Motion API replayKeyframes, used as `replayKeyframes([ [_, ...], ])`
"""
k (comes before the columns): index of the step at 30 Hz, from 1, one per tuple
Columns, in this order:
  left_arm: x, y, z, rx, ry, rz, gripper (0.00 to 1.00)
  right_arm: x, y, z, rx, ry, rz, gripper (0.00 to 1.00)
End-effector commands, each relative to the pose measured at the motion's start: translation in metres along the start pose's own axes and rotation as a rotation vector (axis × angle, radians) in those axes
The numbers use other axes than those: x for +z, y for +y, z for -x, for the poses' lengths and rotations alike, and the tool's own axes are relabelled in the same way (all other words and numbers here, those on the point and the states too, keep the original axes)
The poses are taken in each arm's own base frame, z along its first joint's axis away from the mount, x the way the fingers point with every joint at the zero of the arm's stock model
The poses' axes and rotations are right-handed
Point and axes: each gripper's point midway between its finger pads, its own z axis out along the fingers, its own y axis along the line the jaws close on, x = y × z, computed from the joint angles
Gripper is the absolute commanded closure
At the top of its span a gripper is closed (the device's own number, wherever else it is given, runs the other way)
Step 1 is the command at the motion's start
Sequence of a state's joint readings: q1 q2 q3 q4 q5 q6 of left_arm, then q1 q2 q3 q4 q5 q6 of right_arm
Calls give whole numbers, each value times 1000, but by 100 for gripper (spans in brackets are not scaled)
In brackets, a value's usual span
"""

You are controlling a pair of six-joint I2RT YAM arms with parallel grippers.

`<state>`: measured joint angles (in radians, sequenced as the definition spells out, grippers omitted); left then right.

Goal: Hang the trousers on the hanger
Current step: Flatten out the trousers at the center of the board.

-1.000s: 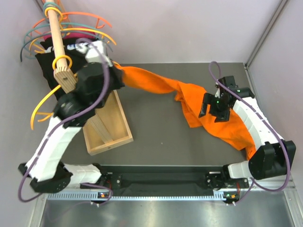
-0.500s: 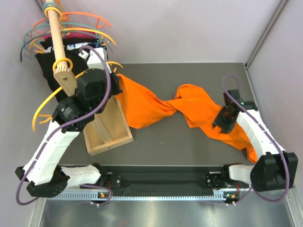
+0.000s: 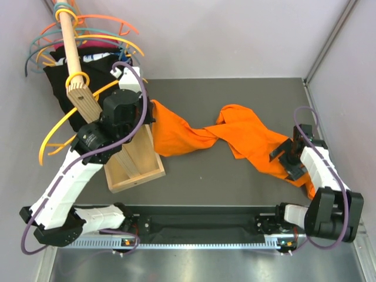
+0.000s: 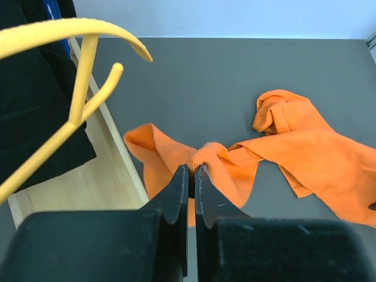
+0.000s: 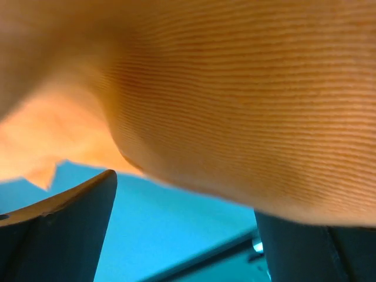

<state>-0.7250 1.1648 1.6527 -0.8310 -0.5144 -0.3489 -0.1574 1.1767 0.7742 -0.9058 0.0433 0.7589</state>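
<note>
The bright orange trousers (image 3: 247, 138) lie twisted across the dark table, from the wooden base to the right arm. My left gripper (image 3: 150, 116) is shut on a fold at their left end (image 4: 211, 161); its tips (image 4: 191, 170) pinch the cloth. The amber-yellow hanger (image 3: 50, 136) hangs by its ring on the wooden pole left of that arm, and its arm and bar (image 4: 84, 70) show at the upper left of the left wrist view. My right gripper (image 3: 288, 155) stands open over the trousers' right part, with ribbed orange cloth (image 5: 235, 88) close above its spread jaws (image 5: 185, 194).
A wooden rack stands at the back left, with a slanted pole (image 3: 70, 47) and a shallow box base (image 3: 138, 167). Black garments (image 3: 61, 79) and coral and teal hangers (image 3: 111, 26) hang on the pole. Grey walls close in the table at the back and right.
The left gripper came down and nearer with the trousers' end, so the cloth now lies slack on the table. The right gripper moved right and nearer along the cloth; its jaws now stand wide.
</note>
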Motion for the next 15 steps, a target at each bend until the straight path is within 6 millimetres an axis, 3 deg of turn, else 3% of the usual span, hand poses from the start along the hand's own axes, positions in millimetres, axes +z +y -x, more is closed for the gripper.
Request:
replayKeyframes([
  [1,-13,7,24,-34,-98,2,100,17,23,37,32,-114,73,8],
  [2,-14,8,24,-41,-100,4,100,20,25,39,42,-119,77,12],
  [5,-17,11,25,-47,-106,8,100,33,20,45,81,-129,15,49],
  [6,-20,11,29,-51,-113,5,100,38,18,43,68,-101,-3,83],
  [7,-23,11,34,-53,-122,6,100,37,17,40,59,-80,-8,94],
  [8,-27,11,41,-32,-128,-4,100,30,18,33,50,-51,7,100],
  [10,-36,17,51,-28,-148,9,100,10,33,21,12,-2,119,100],
  [11,-39,20,53,-19,-157,15,100,-1,25,5,3,63,89,100],
  [12,-41,20,54,-13,-164,7,100,-16,25,-2,-12,77,106,100],
  [13,-47,20,58,-16,-189,-12,100,-39,37,-2,-23,90,172,100],
  [14,-50,19,61,3,-209,-32,100,-58,30,-15,-21,138,165,100],
  [15,-53,16,63,5,-226,-61,100,-82,35,-20,-29,135,232,100],
])
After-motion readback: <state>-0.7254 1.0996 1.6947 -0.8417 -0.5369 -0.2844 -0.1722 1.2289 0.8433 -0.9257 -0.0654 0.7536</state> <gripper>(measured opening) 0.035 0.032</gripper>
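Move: The right hand is wide open and pointing down over the near right part of the trousers; the cloth it will pinch lies about 3 cm ahead, 1 cm to its right and 4 cm below. The bunched corner lies some 7 cm back and 6 cm right of that hand, at table height. From the left hand, holding the other end up high, that patch is roughly 39 cm right, 5 cm back and 38 cm below; the yellow hanger's tip is about 8 cm ahead and 3 cm left, at about hand height. Forward and down about 3 cm each, drifting slightly right, the right hand dips into the trousers, shuts its wide-open fingers on the cloth, then lifts about 3 cm while easing back and left. The left hand keeps its pinch on the other end and draws it up about 3 cm, with a little left and back. ##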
